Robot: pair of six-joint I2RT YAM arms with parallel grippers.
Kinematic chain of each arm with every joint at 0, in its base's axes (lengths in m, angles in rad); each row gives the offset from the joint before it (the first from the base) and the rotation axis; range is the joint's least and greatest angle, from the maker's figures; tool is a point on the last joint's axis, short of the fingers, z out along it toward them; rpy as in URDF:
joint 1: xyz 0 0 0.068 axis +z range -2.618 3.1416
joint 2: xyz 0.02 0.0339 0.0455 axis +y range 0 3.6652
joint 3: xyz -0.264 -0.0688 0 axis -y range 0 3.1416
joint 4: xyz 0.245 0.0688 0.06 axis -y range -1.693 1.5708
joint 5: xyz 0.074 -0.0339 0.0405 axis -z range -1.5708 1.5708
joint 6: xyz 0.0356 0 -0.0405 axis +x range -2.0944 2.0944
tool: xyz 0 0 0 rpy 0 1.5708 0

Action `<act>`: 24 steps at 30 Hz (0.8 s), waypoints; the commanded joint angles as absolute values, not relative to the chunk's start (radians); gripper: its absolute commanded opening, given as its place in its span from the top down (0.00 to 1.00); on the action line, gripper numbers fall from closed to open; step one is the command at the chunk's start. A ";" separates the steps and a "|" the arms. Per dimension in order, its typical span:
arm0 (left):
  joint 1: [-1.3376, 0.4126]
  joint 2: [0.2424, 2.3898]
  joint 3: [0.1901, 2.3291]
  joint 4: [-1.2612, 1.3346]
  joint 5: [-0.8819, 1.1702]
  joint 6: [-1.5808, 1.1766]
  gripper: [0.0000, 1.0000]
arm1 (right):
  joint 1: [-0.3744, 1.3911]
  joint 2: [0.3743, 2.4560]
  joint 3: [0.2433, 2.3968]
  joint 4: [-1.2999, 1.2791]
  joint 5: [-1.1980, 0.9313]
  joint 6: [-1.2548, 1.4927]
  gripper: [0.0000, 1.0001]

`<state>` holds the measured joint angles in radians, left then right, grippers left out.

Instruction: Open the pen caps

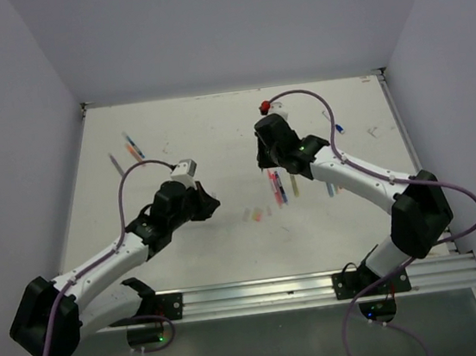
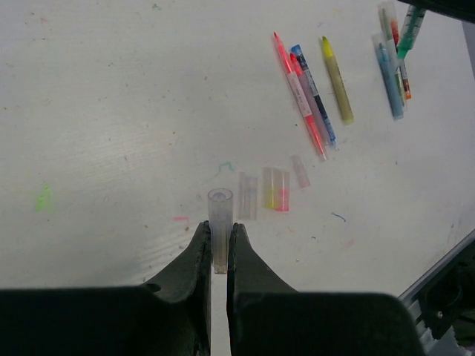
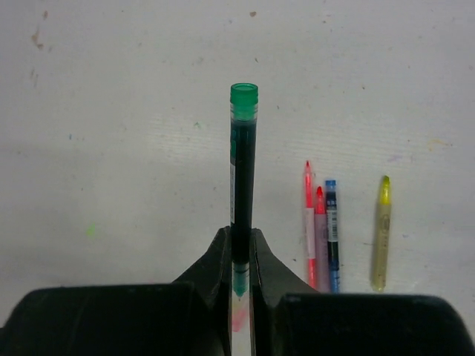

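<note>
My left gripper (image 2: 220, 227) is shut on a clear pen cap (image 2: 220, 208), which sticks out past the fingertips above the table. More pen caps lie just beyond it: a clear one (image 2: 247, 196), a yellow and pink pair (image 2: 276, 189) and a pale pink one (image 2: 300, 171). My right gripper (image 3: 241, 237) is shut on a green pen (image 3: 243, 163); its bare tip shows between the jaws. Pink (image 3: 309, 222), blue (image 3: 332, 233) and yellow (image 3: 381, 233) pens lie on the table to its right. From above, the left gripper (image 1: 209, 204) hovers left of the pens (image 1: 276, 189) and the right gripper by their far end.
More pens lie at the far left (image 1: 133, 147) and at the right (image 1: 332, 188) of the white table (image 1: 198, 139). Grey walls close in three sides. A metal rail (image 1: 321, 285) runs along the near edge by the arm bases.
</note>
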<state>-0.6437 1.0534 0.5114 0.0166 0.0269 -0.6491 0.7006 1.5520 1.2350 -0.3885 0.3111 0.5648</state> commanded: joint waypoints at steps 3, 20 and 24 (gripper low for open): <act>-0.646 1.175 0.555 0.086 0.047 -0.615 1.00 | 0.572 1.548 1.190 -0.474 0.238 0.485 1.00; -0.644 1.491 0.615 0.232 0.132 -0.620 1.00 | 0.518 1.706 1.138 -0.466 0.216 0.371 1.00; -0.644 1.515 0.618 0.244 0.141 -0.626 0.94 | 0.518 1.730 1.135 -0.460 0.209 0.367 1.00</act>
<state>-0.6437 1.5013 0.5804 0.1726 0.1268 -0.6342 0.5175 1.7199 1.1389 -0.4782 0.2188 0.3901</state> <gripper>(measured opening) 0.066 0.070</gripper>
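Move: The right hand holds the uncapped green pen; the gap it heads for lies about 8 cm to its right, 2 cm back and 17 cm below. The blue pen lies roughly 2 cm left of the gap, the yellow marker some 3 cm right of it. The left hand holds a clear cap; the loose clear caps lie about 9 cm right, 2 cm ahead and 13 cm below, with the yellow and red caps 3 cm farther right. Right hand carries the green pen 8 cm right while sinking towards the gap; left lowers its cap 9 cm. ##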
